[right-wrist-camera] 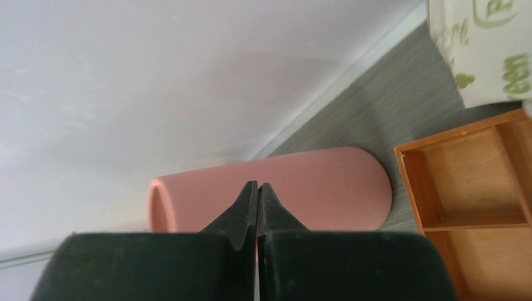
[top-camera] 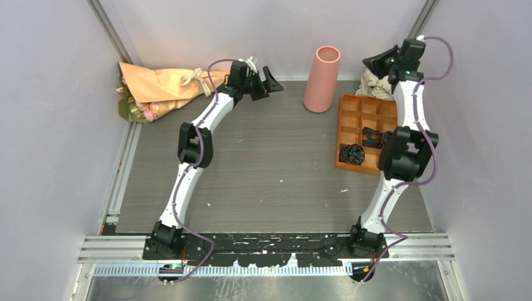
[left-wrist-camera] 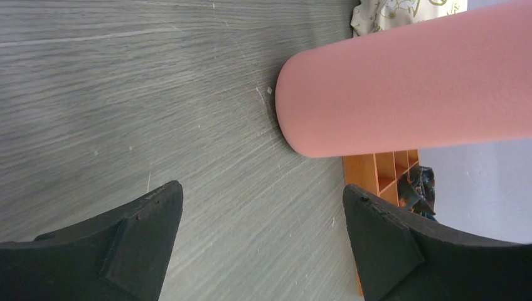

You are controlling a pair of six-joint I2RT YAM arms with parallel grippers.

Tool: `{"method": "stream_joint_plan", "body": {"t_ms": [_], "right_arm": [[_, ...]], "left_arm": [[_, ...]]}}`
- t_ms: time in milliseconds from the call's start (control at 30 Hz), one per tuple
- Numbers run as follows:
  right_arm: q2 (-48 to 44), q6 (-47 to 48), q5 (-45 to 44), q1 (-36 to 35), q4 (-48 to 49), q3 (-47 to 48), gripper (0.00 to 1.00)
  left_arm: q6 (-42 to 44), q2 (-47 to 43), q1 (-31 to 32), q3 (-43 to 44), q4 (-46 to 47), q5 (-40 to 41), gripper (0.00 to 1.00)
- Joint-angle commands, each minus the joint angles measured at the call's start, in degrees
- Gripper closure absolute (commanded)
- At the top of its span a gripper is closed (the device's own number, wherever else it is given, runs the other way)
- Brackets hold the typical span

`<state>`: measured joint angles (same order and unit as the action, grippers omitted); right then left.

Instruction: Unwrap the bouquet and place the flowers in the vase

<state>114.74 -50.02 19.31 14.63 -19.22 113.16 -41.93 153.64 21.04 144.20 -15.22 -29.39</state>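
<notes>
The bouquet [top-camera: 164, 89] lies on its side at the far left corner, a peach-tan paper cone tied with beige ribbon. The pink flowers [top-camera: 142, 111] show at its wide end by the left wall. The vase [top-camera: 322, 79], a salmon-pink cylinder, stands upright at the back centre. My left gripper [top-camera: 270, 81] hangs open between the bouquet's narrow end and the vase, touching neither. In the left wrist view the gripper [left-wrist-camera: 262, 195] holds nothing and the vase [left-wrist-camera: 408, 88] is ahead. My right gripper [top-camera: 370, 63] is raised right of the vase. Its jaws [right-wrist-camera: 258, 185] are shut on nothing.
An orange compartment tray [top-camera: 349, 120] with black cable bundles sits at the right, also seen in the left wrist view [left-wrist-camera: 367, 172] and the right wrist view [right-wrist-camera: 464, 182]. Crumpled white printed paper [top-camera: 375, 89] lies behind it. Walls close in at the back and both sides.
</notes>
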Motion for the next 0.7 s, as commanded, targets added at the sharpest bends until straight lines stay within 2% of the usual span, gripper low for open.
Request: {"method": "stream_joint_plan", "body": {"t_ms": [0,233,333,467,667], "right_arm": [[5.08,-4.91,7.91,-1.40,7.07,-0.44,0.99],[15.33,-5.66,11.28,-1.80,8.69,4.36,0.99],[20.85,-7.75,12.40,-2.00,10.09,8.31,0.99],[27.83,-8.56,13.57,-2.74,7.75,18.14,0.99],[33.79,-10.38,15.22,-3.51,8.38,24.29,0.99]], "left_arm": [[-7.05,3.01,1.59,7.04,10.20,-2.42,0.02],[-2.41,4.55,4.68,5.66,9.48,0.21,0.00],[-3.15,6.18,5.11,5.97,9.95,0.46,0.00],[-4.16,7.30,5.55,5.88,10.38,3.10,0.00],[-5.72,9.38,6.55,7.32,11.85,7.19,0.00]]}}
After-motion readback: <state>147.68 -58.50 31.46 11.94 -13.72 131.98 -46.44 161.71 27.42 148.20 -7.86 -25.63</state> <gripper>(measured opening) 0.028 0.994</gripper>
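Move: The vase stands about 18 cm to the right of the open left gripper and 6 cm ahead, its middle roughly level with it; the wrapped bouquet lies some 35 cm left and 10 cm ahead. From the shut right gripper, the vase is about 12 cm left, 5 cm ahead and 16 cm lower; the cloth bag is some 11 cm right and 11 cm ahead, the wooden tray 7 cm right and 9 cm back, both well below. Drop the shut right gripper steeply, about 17 cm, easing it forward some 9 cm and slightly left so the fingertips come down close by the vase's right side, left edge of the hand rolling up about 15 degrees. Meanwhile bring the wide-open left gripper about 7 cm right towards the vase, sinking around 4 cm, with its wrist nearly steady. ##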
